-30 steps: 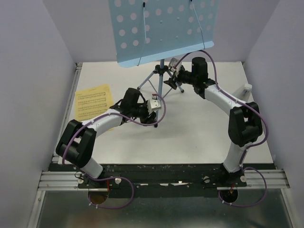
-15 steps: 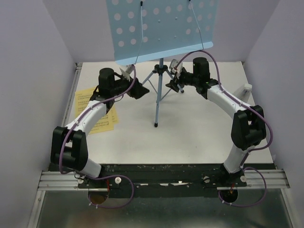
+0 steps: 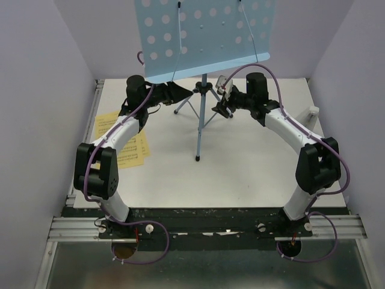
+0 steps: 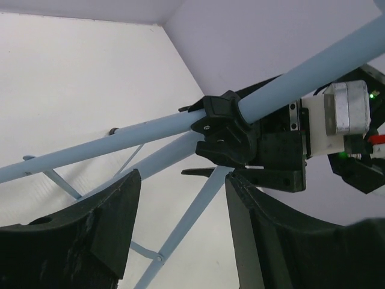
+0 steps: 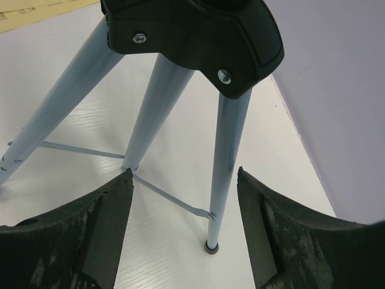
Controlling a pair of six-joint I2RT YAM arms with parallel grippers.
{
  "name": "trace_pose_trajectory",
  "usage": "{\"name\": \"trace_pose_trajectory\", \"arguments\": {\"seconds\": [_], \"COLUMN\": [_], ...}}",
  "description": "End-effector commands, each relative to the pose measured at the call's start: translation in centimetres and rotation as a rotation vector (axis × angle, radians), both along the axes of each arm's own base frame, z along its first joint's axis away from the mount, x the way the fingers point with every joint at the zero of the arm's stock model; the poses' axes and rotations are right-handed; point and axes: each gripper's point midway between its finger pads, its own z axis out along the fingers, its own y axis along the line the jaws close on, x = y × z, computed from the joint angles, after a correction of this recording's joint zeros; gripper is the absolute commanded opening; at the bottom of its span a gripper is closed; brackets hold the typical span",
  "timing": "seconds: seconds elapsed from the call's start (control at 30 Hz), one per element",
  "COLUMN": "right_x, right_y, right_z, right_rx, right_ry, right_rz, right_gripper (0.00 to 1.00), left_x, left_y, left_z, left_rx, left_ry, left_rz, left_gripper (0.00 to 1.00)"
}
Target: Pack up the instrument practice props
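The light-blue music stand [image 3: 204,36] stands upright at the back of the table, its punched desk high over its tripod legs [image 3: 200,129]. My left gripper [image 3: 185,91] is open just left of the black tripod hub [image 3: 203,89]. In the left wrist view [image 4: 180,177] one leg [image 4: 192,223] passes between the jaws, untouched. My right gripper [image 3: 218,108] is open just right of the hub. In the right wrist view [image 5: 183,174] a leg [image 5: 224,162] stands between the jaws, below the hub [image 5: 192,36]. Yellow sheet-music pages [image 3: 123,144] lie flat at the left, partly under my left arm.
A small whitish plastic piece [image 3: 313,112] sits at the table's right edge by the wall. Pale walls close in the left, right and back sides. Thin cross braces [image 5: 168,195] link the tripod legs low down. The pages' edge shows in the right wrist view [image 5: 36,12].
My left arm has swung from the middle of the table to the back left and its open gripper has come up to the tripod hub. The right gripper has barely moved.
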Motion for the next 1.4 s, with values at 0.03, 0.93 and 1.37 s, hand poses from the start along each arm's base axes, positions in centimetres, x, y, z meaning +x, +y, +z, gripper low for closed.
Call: {"name": "trace_pose_trajectory", "arguments": {"seconds": [0.03, 0.93, 1.37], "right_x": [-1.1, -1.3, -2.2], "right_y": [-0.5, -0.6, -0.1], "right_z": [0.2, -0.3, 2.2], "right_rx": [-0.026, -0.033, 0.037], "right_ry": [-0.003, -0.004, -0.003], "right_rz": [-0.008, -0.01, 0.002], "right_gripper": [0.78, 0.78, 0.8], "left_x": [2.4, 2.0, -2.3], "left_y": [0.4, -3.0, 0.8], "left_z": [0.4, -2.6, -5.3], "left_rx": [-0.062, 0.016, 0.185], "left_ry": [0.086, 0.139, 0.061], "left_rz": [0.106, 0.084, 0.065], "left_gripper": [0.67, 0.66, 0.68]}}
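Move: The music stand's centre tube, where its braces meet, lies about 2 cm ahead of the left hand, 8 cm to its right and 14 cm below. The hub is some 3 cm ahead, 8 cm right and nearly level; the front leg's foot is 11 cm back, 6 cm right and 28 cm below. From the right hand, the brace joint is about 5 cm ahead, 7 cm left and 7 cm below. Reach the open left gripper forward beside the stand's hub by some 3.5 cm, pause there, then draw it back by as much while sinking it about 5.5 cm below its starting height, down alongside the legs towards the brace joint. Let the wrist turn roughly 10 degrees, mostly tipping, and keep the fingers open. ##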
